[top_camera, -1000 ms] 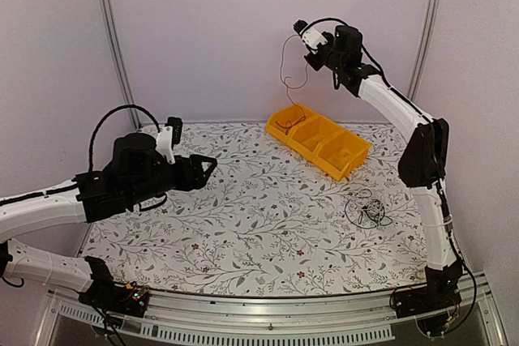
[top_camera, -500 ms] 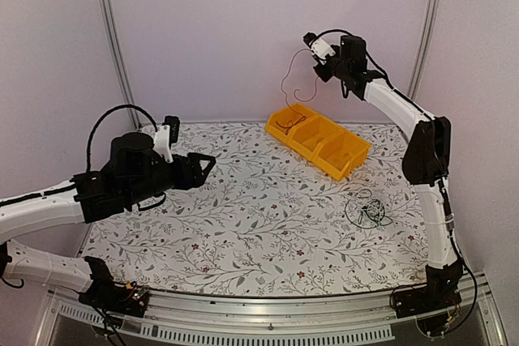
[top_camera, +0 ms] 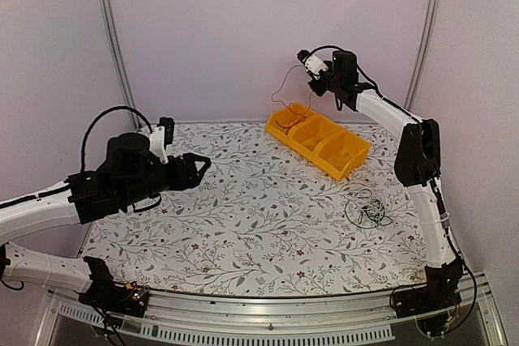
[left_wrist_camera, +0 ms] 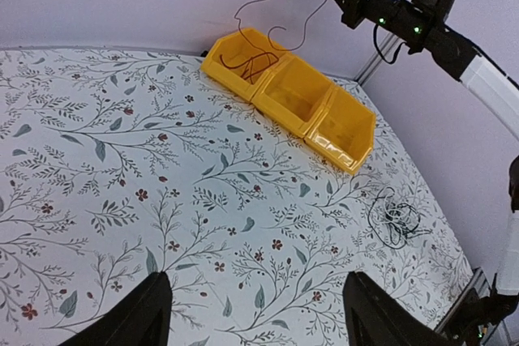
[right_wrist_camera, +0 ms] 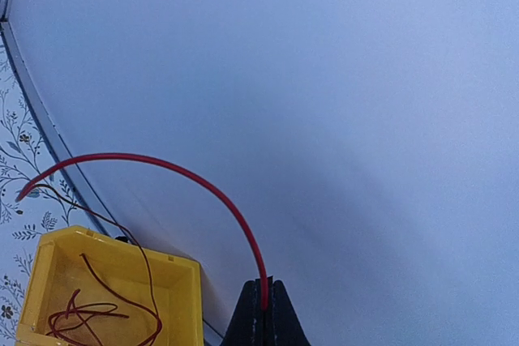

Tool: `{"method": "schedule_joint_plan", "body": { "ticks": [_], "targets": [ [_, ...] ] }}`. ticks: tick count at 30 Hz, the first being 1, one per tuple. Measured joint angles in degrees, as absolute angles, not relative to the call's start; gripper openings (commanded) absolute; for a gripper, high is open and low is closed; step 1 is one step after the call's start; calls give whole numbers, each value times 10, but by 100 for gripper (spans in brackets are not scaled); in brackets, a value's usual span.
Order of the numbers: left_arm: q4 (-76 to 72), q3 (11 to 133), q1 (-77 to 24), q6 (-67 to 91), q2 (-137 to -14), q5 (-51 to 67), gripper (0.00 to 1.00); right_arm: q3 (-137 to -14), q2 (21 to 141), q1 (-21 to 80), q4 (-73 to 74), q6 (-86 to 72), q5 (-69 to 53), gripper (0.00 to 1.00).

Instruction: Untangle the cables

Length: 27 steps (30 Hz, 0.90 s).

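My right gripper [top_camera: 310, 70] is raised high over the left end of the yellow bin [top_camera: 332, 168] and is shut on a thin red cable [right_wrist_camera: 155, 160]. The cable arcs up out of the shut jaws [right_wrist_camera: 264, 297] and hangs down into the bin's left compartment, where its lower part lies coiled [left_wrist_camera: 251, 62]. A small tangled bundle of dark and white cables [top_camera: 366, 210] lies on the tablecloth at the right, also visible from the left wrist [left_wrist_camera: 397, 218]. My left gripper [top_camera: 203, 164] hovers over the left of the table, open and empty [left_wrist_camera: 255, 322].
The yellow bin [left_wrist_camera: 340, 147] has three compartments and stands at an angle at the back of the table; the other two look empty. Metal frame posts [top_camera: 113, 38] rise at the back corners, with walls close behind.
My right gripper has come down toward the bin with the red cable, so more of the cable hangs into the left compartment. The left arm has drifted slightly to the left.
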<state>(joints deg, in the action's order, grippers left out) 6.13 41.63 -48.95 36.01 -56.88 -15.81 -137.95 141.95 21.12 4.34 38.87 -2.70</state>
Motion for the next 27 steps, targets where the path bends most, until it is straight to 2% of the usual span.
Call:
{"method": "schedule_joint_plan", "body": {
  "ticks": [6,23,27],
  "targets": [
    [102,434,-490,375,-567,-162,75,-1342,1435,205,-10,406,-38,0],
    [201,509,-497,392,-595,-166,74,-1364,1566,202,-136,424,-63,0],
    [209,510,-500,393,-597,-168,74,-1341,1572,202,-149,439,-56,11]
  ]
}}
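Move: The right hand already holds the red cable high over the yellow bin; the bin's left compartment, where more red cable lies, is about 7 cm ahead, 5 cm left and 21 cm below. The middle compartment is some 2 cm ahead, 3 cm right; the dark cable tangle lies roughly 24 cm back and 15 cm right. From the idle left hand, the left compartment is about 46 cm ahead, 20 cm right and 18 cm lower. The right hand sinks about 14 cm towards the bin's left compartment, fingers still pinching the red cable. ##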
